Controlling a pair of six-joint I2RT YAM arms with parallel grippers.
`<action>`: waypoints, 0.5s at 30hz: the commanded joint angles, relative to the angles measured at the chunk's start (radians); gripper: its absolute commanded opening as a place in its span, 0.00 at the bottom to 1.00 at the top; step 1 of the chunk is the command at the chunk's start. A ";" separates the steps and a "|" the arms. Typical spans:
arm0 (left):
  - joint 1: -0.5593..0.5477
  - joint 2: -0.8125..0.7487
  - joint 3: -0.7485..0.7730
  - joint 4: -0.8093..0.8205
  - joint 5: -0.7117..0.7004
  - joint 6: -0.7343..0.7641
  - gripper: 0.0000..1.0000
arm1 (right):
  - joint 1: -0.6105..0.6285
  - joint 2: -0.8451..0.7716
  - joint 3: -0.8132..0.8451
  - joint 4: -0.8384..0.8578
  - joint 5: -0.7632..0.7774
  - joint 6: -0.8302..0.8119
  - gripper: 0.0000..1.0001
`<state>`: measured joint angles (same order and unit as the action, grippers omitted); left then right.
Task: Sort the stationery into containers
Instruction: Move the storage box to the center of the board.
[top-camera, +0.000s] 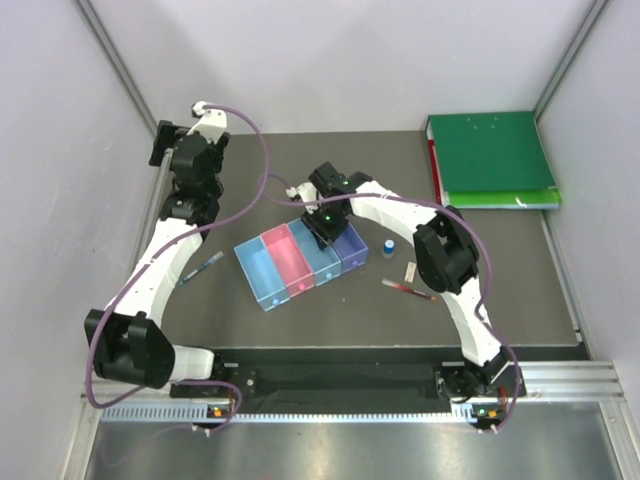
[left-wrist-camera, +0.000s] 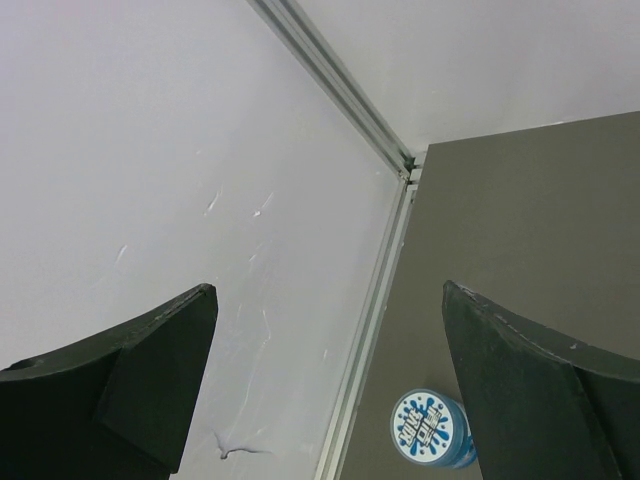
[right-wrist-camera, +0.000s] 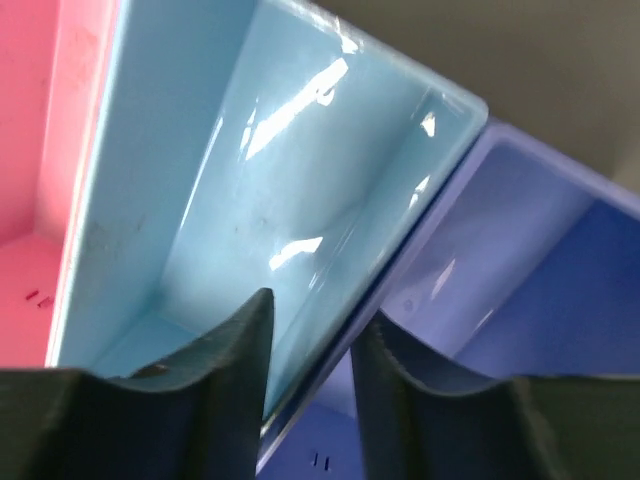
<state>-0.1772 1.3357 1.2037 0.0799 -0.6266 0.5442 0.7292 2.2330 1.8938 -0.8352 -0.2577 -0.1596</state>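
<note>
Four containers stand side by side: blue (top-camera: 258, 272), pink (top-camera: 285, 255), light blue (top-camera: 324, 264) and purple (top-camera: 354, 248). My right gripper (top-camera: 322, 228) hangs over them. In the right wrist view its jaws (right-wrist-camera: 315, 310) are narrowed but open, straddling the adjoining walls of the light blue tray (right-wrist-camera: 250, 170) and the purple tray (right-wrist-camera: 540, 260). My left gripper (left-wrist-camera: 326, 290) is wide open by the back left wall, with a round blue tape roll (left-wrist-camera: 430, 428) below it. A blue-capped bottle (top-camera: 388, 247), a white eraser (top-camera: 410, 271) and a red pen (top-camera: 408, 290) lie right of the trays. A blue pen (top-camera: 203, 268) lies to their left.
A large green binder (top-camera: 492, 158) lies at the back right corner. White walls with metal corner rails (left-wrist-camera: 385, 250) close in the table on the left, back and right. The left arm stretches along the left wall.
</note>
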 joint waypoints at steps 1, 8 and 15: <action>0.004 -0.046 -0.021 0.027 -0.005 -0.018 0.99 | 0.018 0.024 0.065 0.036 0.066 0.003 0.29; 0.005 -0.030 -0.015 0.046 0.013 -0.012 0.99 | 0.016 0.033 0.054 0.054 0.170 0.040 0.10; 0.007 -0.006 -0.003 0.054 0.024 0.011 0.99 | 0.018 0.060 0.057 0.071 0.245 0.078 0.00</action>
<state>-0.1768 1.3293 1.1854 0.0803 -0.6174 0.5465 0.7380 2.2475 1.9194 -0.7937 -0.0841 -0.1188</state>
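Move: Astride the divider between the light-blue and purple bins, the right hand has the storage box's middle about 5 cm to its left, 3 cm back and a centimetre or so below. The blue jar stands roughly 14 cm to this hand's right and 1 cm back, the eraser some 19 cm right and 7 cm back. From the raised left hand, the box lies about 27 cm right, 12 cm back and 30 cm down. Closing from about a third open to nearly shut, the right fingers pinch the divider between the light-blue and purple bins while the hand goes forward about 3 cm, staying level. As it does so the wrist turns slightly clockwise and tips the fingertips forward, each by some 5 degrees. ##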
